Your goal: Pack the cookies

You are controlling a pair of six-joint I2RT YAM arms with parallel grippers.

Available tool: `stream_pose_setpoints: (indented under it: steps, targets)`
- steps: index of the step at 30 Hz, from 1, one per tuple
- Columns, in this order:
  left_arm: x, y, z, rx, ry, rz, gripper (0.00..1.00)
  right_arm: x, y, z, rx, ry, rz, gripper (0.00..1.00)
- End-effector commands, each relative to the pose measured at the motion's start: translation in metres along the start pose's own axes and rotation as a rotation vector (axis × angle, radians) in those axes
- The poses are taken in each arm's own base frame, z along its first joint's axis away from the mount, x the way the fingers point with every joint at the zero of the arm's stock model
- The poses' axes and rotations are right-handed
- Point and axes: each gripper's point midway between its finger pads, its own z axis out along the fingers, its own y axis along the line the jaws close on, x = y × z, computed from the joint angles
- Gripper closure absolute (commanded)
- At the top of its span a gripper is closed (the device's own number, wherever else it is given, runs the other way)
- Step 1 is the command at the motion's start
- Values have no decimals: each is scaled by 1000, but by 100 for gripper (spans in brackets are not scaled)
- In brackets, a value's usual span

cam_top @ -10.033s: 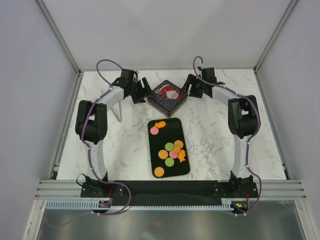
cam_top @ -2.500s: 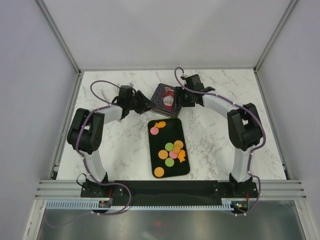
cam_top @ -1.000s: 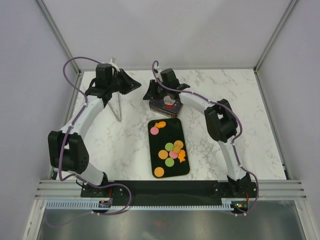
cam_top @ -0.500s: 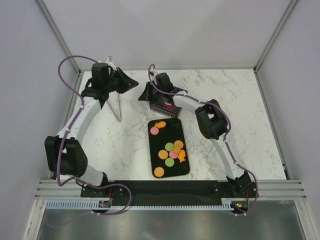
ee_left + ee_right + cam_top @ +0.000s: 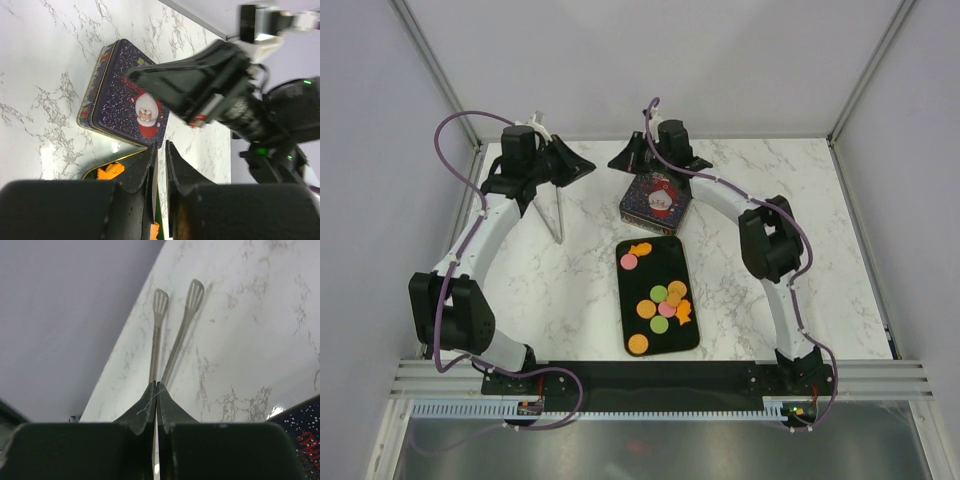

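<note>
Several cookies [image 5: 660, 296], orange, pink and green, lie on a black tray [image 5: 655, 265] in mid table. Behind it stands a dark square tin [image 5: 655, 200] with a Santa lid on it. My left gripper [image 5: 588, 168] hangs shut in the air, left of the tin, with nothing held. In the left wrist view its tips [image 5: 160, 147] point toward the tin [image 5: 120, 95] and an orange cookie [image 5: 110, 171]. My right gripper [image 5: 616, 163] is shut and empty above the tin's far left corner. In the right wrist view it [image 5: 156, 384] points at the tongs [image 5: 183, 330].
Metal tongs [image 5: 558, 215] lie on the marble top left of the tin, near the left arm. The tin's corner [image 5: 302, 425] shows at the lower right of the right wrist view. White walls and frame posts close in the table.
My right gripper has shut and lifted away from the tin's right side toward the back left. The tin has stayed in about the same place. The left arm has risen.
</note>
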Motion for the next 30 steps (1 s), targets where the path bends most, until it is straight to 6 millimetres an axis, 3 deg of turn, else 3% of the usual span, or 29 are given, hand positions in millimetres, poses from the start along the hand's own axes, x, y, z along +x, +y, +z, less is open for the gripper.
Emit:
stream_pose_setpoints:
  steps: [1,3,8,14,15,18,22,26,30]
  targets:
    - [-16,-26,-18,75,-39,69,82,-55,60,-37,-135,-151,-67,96]
    - [-17,-26,-18,76,-39,68,82,-53,61,-41,-137,-151,-57,96]
    - [-15,-24,-15,76,-27,62,82,-17,38,-29,-112,-87,-5,96]
    - [-12,-20,-10,71,-14,55,82,71,-19,4,-3,68,70,97]
    - [-12,-20,-10,71,-14,55,82,93,-37,12,26,112,87,97]
    - [-10,-17,-6,68,-6,50,82,134,-66,20,123,208,89,98]
    - [-10,-15,-3,66,-1,47,82,142,-85,14,204,214,91,99]
    - [-10,-16,-4,68,-1,49,82,132,-85,10,239,202,54,98]
    - [-11,-16,-2,71,-2,50,82,111,-72,9,199,176,28,97]
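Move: The tin with the Santa lid lies about 10 cm to the right of the right gripper's fingertips, 2 cm back and some 13 cm below. The cookie tray stands on its near side, about 19 cm back and 10 cm to the right of the right gripper. The tongs lie around 15 cm to its left, level with it. From the left gripper the tin is about 6 cm ahead, 12 cm to the right and 22 cm lower. Lift the right gripper about 7 cm clear of the tin, drifting slightly right. Then swing it back some 4 cm towards the tin's near-left corner and strike quickly down, about 18 cm from the top of the lift, fingers still closed and reaching out over the left edge. Stop with the gripper's underside pressing on the lid. ##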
